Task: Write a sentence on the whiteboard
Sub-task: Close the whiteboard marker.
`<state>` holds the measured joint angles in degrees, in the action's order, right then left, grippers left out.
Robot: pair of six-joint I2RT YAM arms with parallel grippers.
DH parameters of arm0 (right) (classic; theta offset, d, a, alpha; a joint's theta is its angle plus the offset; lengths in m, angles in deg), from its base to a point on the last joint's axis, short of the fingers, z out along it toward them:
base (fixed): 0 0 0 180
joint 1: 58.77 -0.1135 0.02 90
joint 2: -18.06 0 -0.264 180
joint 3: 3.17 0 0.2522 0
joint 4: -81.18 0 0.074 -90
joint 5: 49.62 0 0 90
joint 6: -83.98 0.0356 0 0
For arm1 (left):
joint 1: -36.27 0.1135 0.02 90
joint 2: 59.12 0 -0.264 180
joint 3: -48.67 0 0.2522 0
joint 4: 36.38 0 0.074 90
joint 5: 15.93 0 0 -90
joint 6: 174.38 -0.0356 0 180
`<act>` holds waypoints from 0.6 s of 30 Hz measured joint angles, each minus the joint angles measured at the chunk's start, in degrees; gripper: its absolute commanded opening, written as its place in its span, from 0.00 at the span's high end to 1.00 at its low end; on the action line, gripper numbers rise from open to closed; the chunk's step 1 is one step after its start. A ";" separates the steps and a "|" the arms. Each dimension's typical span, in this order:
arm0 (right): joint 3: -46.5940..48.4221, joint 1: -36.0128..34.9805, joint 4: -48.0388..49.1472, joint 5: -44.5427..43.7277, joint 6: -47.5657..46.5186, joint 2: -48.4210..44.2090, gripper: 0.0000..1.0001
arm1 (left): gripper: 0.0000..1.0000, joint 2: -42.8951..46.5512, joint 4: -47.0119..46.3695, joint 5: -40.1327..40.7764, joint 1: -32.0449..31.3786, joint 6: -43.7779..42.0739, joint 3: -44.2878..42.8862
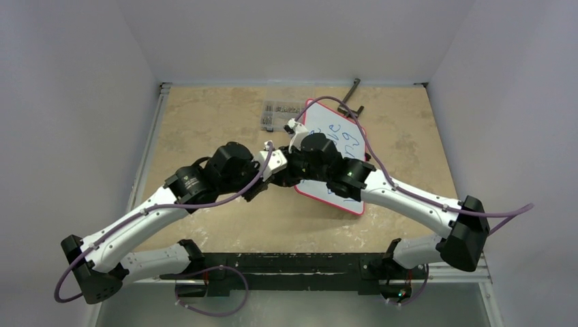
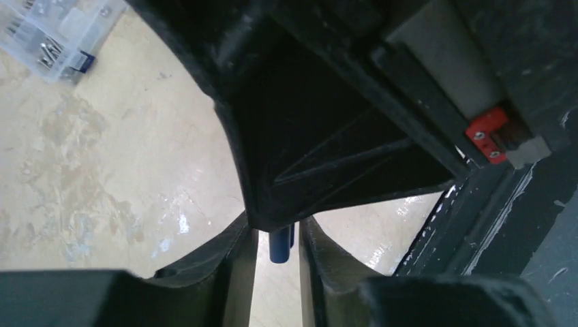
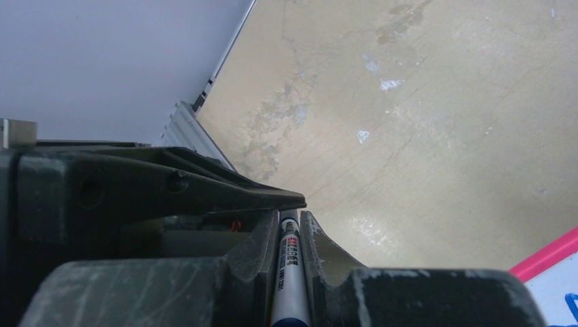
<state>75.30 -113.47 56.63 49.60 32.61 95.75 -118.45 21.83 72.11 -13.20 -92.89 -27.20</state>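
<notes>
The whiteboard [image 1: 341, 197], red-framed, lies tilted on the table right of centre, and its corner shows in the right wrist view [image 3: 545, 262]. Part of the blue sentence [image 1: 341, 133] is visible at its far end; the arms cover the rest. My two grippers meet nose to nose over bare table just left of the board. The right gripper [image 3: 290, 216] is shut on a white marker [image 3: 290, 272] lying along its fingers. The marker's blue end [image 2: 279, 246] sticks out between the fingers of my left gripper [image 2: 278, 230], which stands slightly open with a gap on each side.
A clear plastic box of small parts [image 1: 281, 114] sits just beyond the grippers, left of the board, and shows again in the left wrist view [image 2: 51, 34]. A black angled tool [image 1: 351, 99] lies at the table's far edge. Grey walls close in three sides.
</notes>
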 measured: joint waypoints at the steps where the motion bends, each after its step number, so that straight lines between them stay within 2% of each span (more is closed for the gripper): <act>1: 0.00 -0.37 -0.22 -0.11 0.31 -0.11 1.00 | 0.60 0.04 -1.95 -0.81 -0.22 0.02 -0.07; 4: 0.00 -1.55 -0.87 -1.46 0.90 -0.76 1.00 | 0.49 0.96 -4.20 -2.10 -0.83 0.46 -0.35; 13: 0.00 -3.04 -5.29 -7.89 1.44 -5.40 1.00 | 0.37 6.86 -9.29 -5.40 -1.36 2.12 -0.42; 15: -0.04 -3.13 -7.04 -10.10 1.51 -6.80 1.00 | 0.28 8.20 -9.38 -5.46 -1.36 2.49 -0.42; 18: -1.46 -3.15 -9.57 -14.21 1.90 -10.58 1.00 | 0.25 10.58 -9.14 -5.29 -1.36 3.50 -0.42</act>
<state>73.83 -116.61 47.06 35.39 34.51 85.17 -107.88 12.69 66.82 -14.56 -89.39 -27.62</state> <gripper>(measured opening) 0.096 0.721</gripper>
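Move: The whiteboard marker's cap sits right at the left hand's point, between its barely parted fingers, and lies about 4 cm left, 1 cm ahead and 2 cm below the right hand, which grips the barrel. The whiteboard's middle is some 20 cm ahead and 24 cm right of the left hand; from the right hand it is about 20 cm ahead and 20 cm right. It lies roughly 20 cm below both. The left hand spreads its fingers from nearly shut to about three quarters open, lets go of the cap and climbs some 8 cm off it, edging right at first and slightly back, while its fingertips tip up by about 20 degrees towards level. The right hand keeps its grip on the barrel and draws the marker away to the right by about 5 cm, mostly late on and rising about 2 cm, turning some 10 degrees clockwise. ##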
